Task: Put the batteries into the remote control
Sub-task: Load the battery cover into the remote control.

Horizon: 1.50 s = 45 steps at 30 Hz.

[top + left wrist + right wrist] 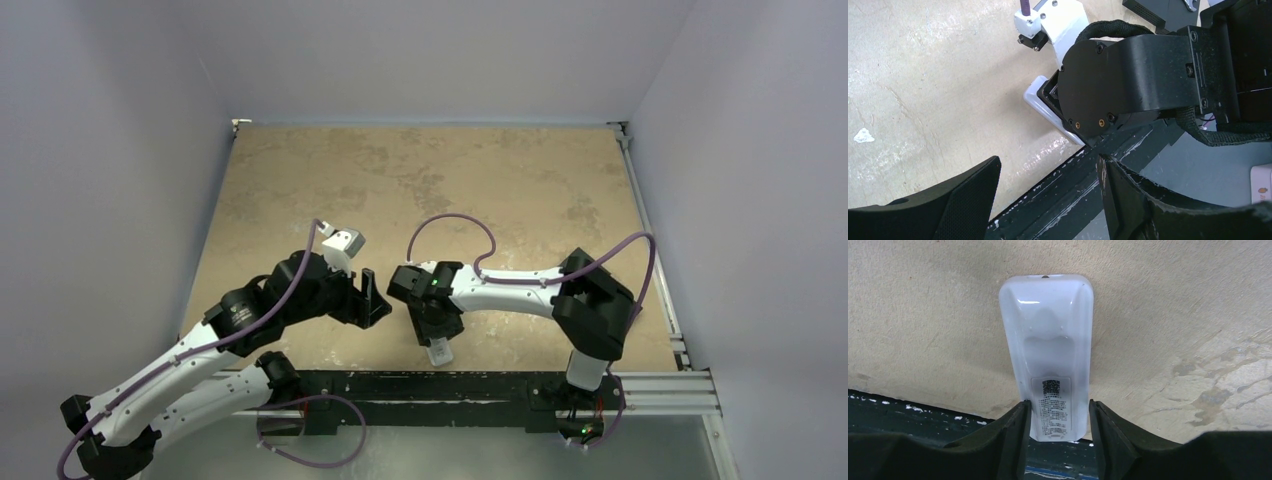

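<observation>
The white remote control [1053, 350] lies flat on the table with its plain back and a printed label facing up, its near end at the table's front edge. My right gripper [1057, 407] straddles that near end, with a thin gap showing at its right finger [1108, 430], so it is open around the remote. From above, the remote control [438, 350] pokes out below the right gripper [435, 325]. My left gripper [375, 295] hovers just to the left, open and empty. The left wrist view shows a corner of the remote control [1040, 100]. The batteries are out of view.
A dark metal rail [440, 385] runs along the table's front edge under the remote's end. The right arm's black wrist [1128, 85] fills the upper part of the left wrist view. The tan tabletop [430, 180] stretches behind both arms.
</observation>
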Available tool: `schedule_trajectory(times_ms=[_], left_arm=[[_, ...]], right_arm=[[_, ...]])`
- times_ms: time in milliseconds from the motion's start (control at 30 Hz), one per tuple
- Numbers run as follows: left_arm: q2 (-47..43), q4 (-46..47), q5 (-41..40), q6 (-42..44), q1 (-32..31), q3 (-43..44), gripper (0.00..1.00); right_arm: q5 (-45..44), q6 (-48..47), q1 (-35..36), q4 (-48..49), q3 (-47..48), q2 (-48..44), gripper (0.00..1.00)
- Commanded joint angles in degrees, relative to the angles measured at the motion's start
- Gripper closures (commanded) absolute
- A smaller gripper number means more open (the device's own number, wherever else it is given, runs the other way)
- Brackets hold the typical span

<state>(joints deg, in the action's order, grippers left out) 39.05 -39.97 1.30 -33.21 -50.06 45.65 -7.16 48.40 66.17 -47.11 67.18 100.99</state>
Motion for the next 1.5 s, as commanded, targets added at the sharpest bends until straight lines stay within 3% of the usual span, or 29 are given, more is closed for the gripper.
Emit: schedule_trajectory(times_ms=[0, 467, 600, 933, 1100, 1467], left_arm=[[0.15, 1.73, -0.02, 0.87, -0.3, 0.45, 0.29], [0.32, 1.55, -1.12, 0.34, -0.3, 0.49, 0.29], [0.42, 1.47, -1.12, 0.22, -0.3, 0.48, 0.29], [0.42, 1.26, -1.78, -0.08, -0.3, 0.43, 0.29], [0.58, 1.29, -2.53, -0.18, -0.3, 0.44, 0.29], [0.68, 1.09, -2.7, -0.27, -0.3, 0.45, 0.29]], right_arm=[[-2.68, 0.85, -0.25, -0.7, 1.47, -2.65, 0.46], [-3.65, 2.13, -0.25, 0.25, -2.4, -9.02, 0.46], [-4.47, 2.02, -0.25, 0.84, -3.39, -10.38, 0.56], [-1.77, 1.08, -0.01, 4.49, -5.87, -11.21, 0.95], [-0.66, 1.08, 0.49, 6.06, -6.72, -10.58, 1.0], [0.72, 1.49, 1.23, 8.15, -8.79, -9.34, 1.0]])
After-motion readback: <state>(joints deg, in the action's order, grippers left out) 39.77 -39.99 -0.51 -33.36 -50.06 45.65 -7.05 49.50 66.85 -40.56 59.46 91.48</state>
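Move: The battery cover lies right between my open right fingers, about 1 cm below their pads, in place at the near end of the face-down remote control. The remote's middle is some 4 cm farther out and 1 cm to the left of this hand, and the dark table edge is roughly 4 cm back. From my idle left hand the cover is about 11 cm right, 2 cm back and 18 cm below. I lift my right hand about 3 cm straight up off the end of the remote, fingers no longer straddling the cover, then shut them completely above it. With the closed tips I sink back about 1 cm and ease 1 cm towards myself over the label, tilting some 10 degrees so the tips point more to my left; they are still short of the cover. ##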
